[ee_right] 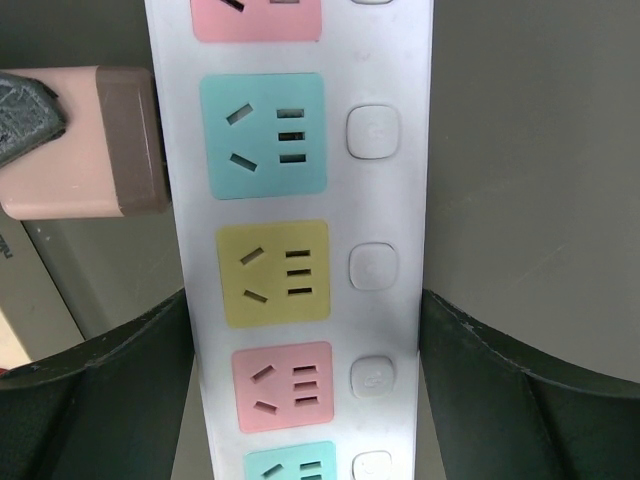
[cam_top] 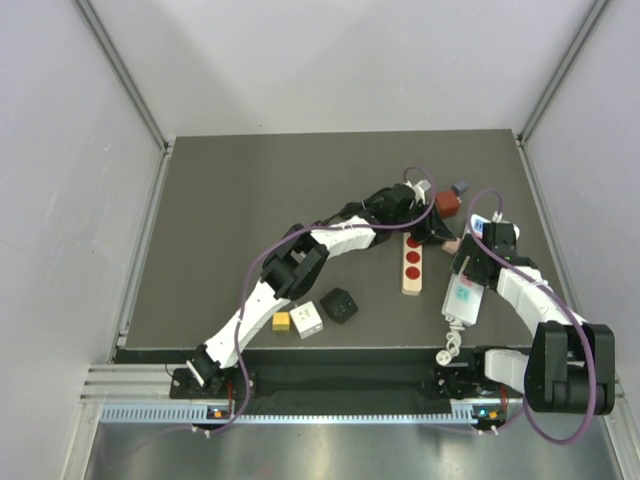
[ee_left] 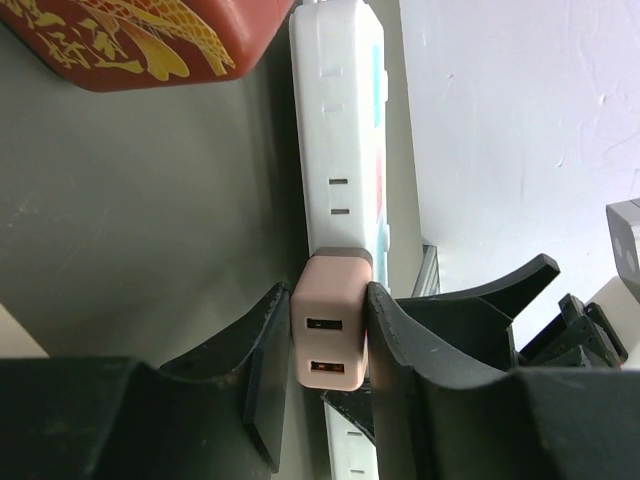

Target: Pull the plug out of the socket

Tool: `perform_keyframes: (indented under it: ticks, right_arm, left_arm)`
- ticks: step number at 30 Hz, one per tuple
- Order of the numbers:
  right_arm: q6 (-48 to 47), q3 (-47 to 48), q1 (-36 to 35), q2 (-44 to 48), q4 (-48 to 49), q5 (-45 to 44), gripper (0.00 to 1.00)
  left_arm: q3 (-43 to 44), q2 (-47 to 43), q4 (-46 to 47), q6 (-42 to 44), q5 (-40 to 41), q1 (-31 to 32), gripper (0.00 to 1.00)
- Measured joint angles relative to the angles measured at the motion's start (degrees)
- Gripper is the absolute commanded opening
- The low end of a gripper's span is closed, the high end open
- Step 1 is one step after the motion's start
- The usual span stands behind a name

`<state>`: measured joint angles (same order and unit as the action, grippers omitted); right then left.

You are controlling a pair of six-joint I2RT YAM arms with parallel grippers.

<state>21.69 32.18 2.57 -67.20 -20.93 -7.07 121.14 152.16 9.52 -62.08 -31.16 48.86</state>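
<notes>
A white power strip (ee_right: 300,200) with coloured sockets lies between my right gripper's (ee_right: 305,330) fingers, which are shut on its two long edges. In the top view the strip (cam_top: 462,298) lies at the right of the mat under my right gripper (cam_top: 472,262). A pink USB plug (ee_left: 330,335) sticks out of the strip's (ee_left: 335,120) side, its brown base against the strip. My left gripper (ee_left: 328,310) is shut on the plug, one finger on each side. The plug also shows in the right wrist view (ee_right: 85,140) and in the top view (cam_top: 452,243), beside my left gripper (cam_top: 445,236).
A wooden block with red dots (cam_top: 412,262) lies just left of the strip. A red patterned box (cam_top: 447,203) stands behind the grippers and shows in the left wrist view (ee_left: 150,40). Black (cam_top: 340,305), white (cam_top: 307,320) and yellow (cam_top: 282,321) cubes lie near the mat's front edge.
</notes>
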Motion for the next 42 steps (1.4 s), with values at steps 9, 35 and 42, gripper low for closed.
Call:
perform_keyframes:
  ticks: [9,35,42]
  right_arm:
    - [0.98,2.14,1.97,-3.34,-1.57,1.2,0.0]
    - [1.9,2.84,1.55,-5.4,2.45,1.36,0.0]
    - [1.99,2.89,1.55,-5.46,1.77,-1.25,0.0]
  left_arm:
    - [-5.86,-1.42,9.73,0.5,1.14,-0.02,0.0]
    - [9.6,4.11,-2.78,5.01,-3.32,-3.67,0.0]
    - [10.38,3.58,-7.72,12.81,0.22,-6.91,0.0]
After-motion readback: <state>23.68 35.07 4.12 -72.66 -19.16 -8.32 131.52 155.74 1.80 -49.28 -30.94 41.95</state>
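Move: Between the left fingers already sits the pink plug, still in the side of the white socket strip, whose middle lies about 6 cm back and 4 cm right of the left hand. The red cube is some 12 cm ahead and 1 cm left of that hand; the brown strip's middle is roughly 9 cm left and 4 cm back. From the right hand, already astride the white strip, the plug lies about 6 cm ahead and 5 cm left. Working the plug out of the strip's side, the left hand keeps its pinch, rises about 1 cm while easing slightly left, and rocks with its forward side rolling up some 10 degrees. Then it pulls away quickly, about 7 cm forward and 3 cm left, sinking slightly at the end. The right hand keeps its grip on the white strip, creeping 1–2 cm forward and then slightly right. ##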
